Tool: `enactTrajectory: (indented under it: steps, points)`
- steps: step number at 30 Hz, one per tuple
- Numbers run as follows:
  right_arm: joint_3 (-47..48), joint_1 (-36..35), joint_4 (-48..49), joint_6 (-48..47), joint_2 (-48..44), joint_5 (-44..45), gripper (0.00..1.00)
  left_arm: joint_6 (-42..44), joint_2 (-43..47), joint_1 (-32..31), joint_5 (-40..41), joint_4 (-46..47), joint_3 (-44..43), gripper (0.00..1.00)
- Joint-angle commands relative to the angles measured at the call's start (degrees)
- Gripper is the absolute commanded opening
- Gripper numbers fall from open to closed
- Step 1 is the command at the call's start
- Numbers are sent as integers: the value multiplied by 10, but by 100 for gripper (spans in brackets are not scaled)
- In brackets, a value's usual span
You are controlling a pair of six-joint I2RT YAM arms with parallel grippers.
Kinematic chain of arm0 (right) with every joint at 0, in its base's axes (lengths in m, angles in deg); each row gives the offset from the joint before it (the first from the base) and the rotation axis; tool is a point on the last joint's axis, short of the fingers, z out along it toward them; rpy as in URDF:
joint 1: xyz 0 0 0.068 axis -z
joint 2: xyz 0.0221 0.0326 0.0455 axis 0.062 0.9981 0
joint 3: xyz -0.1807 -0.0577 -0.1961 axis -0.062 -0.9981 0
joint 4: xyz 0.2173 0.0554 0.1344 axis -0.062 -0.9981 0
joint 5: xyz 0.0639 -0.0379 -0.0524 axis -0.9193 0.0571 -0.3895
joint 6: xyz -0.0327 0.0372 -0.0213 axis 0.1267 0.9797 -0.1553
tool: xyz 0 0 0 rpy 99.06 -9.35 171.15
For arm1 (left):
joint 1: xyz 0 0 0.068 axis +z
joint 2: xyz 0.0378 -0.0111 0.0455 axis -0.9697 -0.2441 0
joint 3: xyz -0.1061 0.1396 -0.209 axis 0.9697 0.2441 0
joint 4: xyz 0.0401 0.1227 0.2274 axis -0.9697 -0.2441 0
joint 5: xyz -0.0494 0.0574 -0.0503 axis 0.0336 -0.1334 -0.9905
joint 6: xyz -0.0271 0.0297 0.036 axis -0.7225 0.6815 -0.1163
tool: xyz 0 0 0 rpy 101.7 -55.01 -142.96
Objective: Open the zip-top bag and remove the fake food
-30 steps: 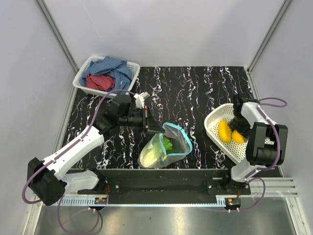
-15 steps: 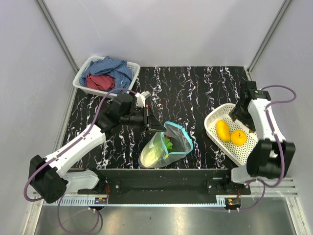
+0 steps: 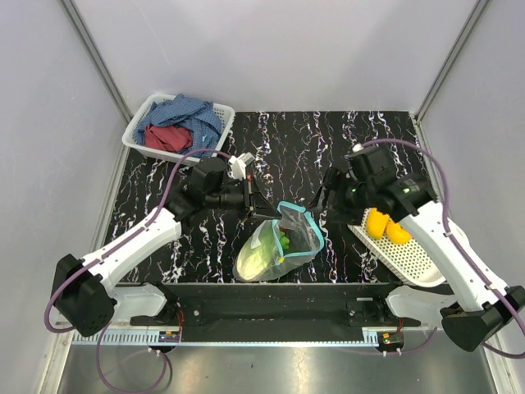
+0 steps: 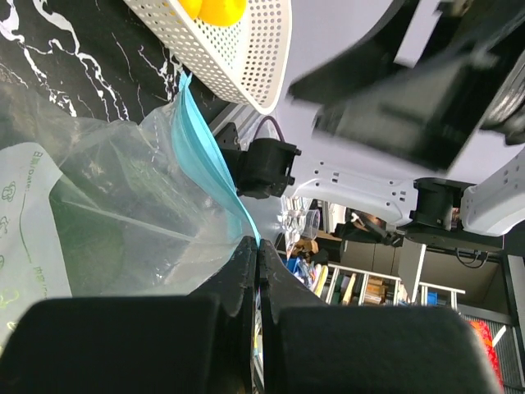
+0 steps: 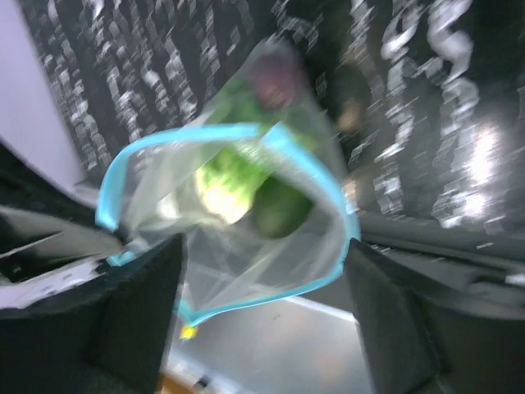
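The zip-top bag [image 3: 277, 244] lies near the table's front, its teal mouth [image 5: 221, 139] held wide. My left gripper [image 3: 262, 213] is shut on the teal strip [image 4: 215, 164], lifting that edge. Inside the bag I see fake food: light-green lettuce [image 5: 223, 176], a dark green piece [image 5: 280, 209] and a dark purple piece [image 5: 275, 72]. My right gripper [image 3: 323, 202] hangs open just right of the bag's mouth, with nothing between its fingers [image 5: 135, 316]. A long yellow-orange fruit and a round orange one lie in the white oval basket [image 3: 410, 258].
A white rectangular basket [image 3: 135, 135] with blue and red cloths stands at the back left. The oval basket sits at the table's right edge, close to the right arm. Grey walls close in the table on three sides.
My right arm has swung left from over the oval basket to the bag's mouth, leaving the fruits in the basket. The left gripper keeps its hold on the bag's rim.
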Motion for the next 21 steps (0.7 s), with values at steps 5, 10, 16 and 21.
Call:
enactTrajectory:
  steps: [5,10,16,21]
  points:
    - [-76,-77,100,161,43,-63,51,-21,-25,-1,25,58,0,0]
    - [-130,-93,167,196,72,-70,49,-39,-32,-6,36,83,3,0]
    - [-203,-103,234,234,111,-104,49,-43,-63,-21,41,95,-14,0]
    - [-263,-104,274,248,115,-106,52,-50,-97,-46,44,117,-12,0]
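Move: The green food in the bag lies about 9 cm to the right hand's left, 5 cm back and 19 cm below it. The middle of the bag's open mouth is some 4 cm left, 4 cm back and 13 cm below; the long pale cabbage in the bag lies about 15 cm left, 9 cm back and 20 cm below. From the left hand the green food sits roughly 3 cm back, 3 cm to its right and 18 cm down. The left fingers keep their pinch on the bag's blue rim, easing about 3 cm right and 3 cm down, with a slight forward shift first. The right hand swings left, then plunges into the bag's mouth towards the green food, some 14 cm down and 7 cm left with a little backward travel; its wrist tips about 25 degrees to point down and its fingers narrow from nearly wide open to half. ##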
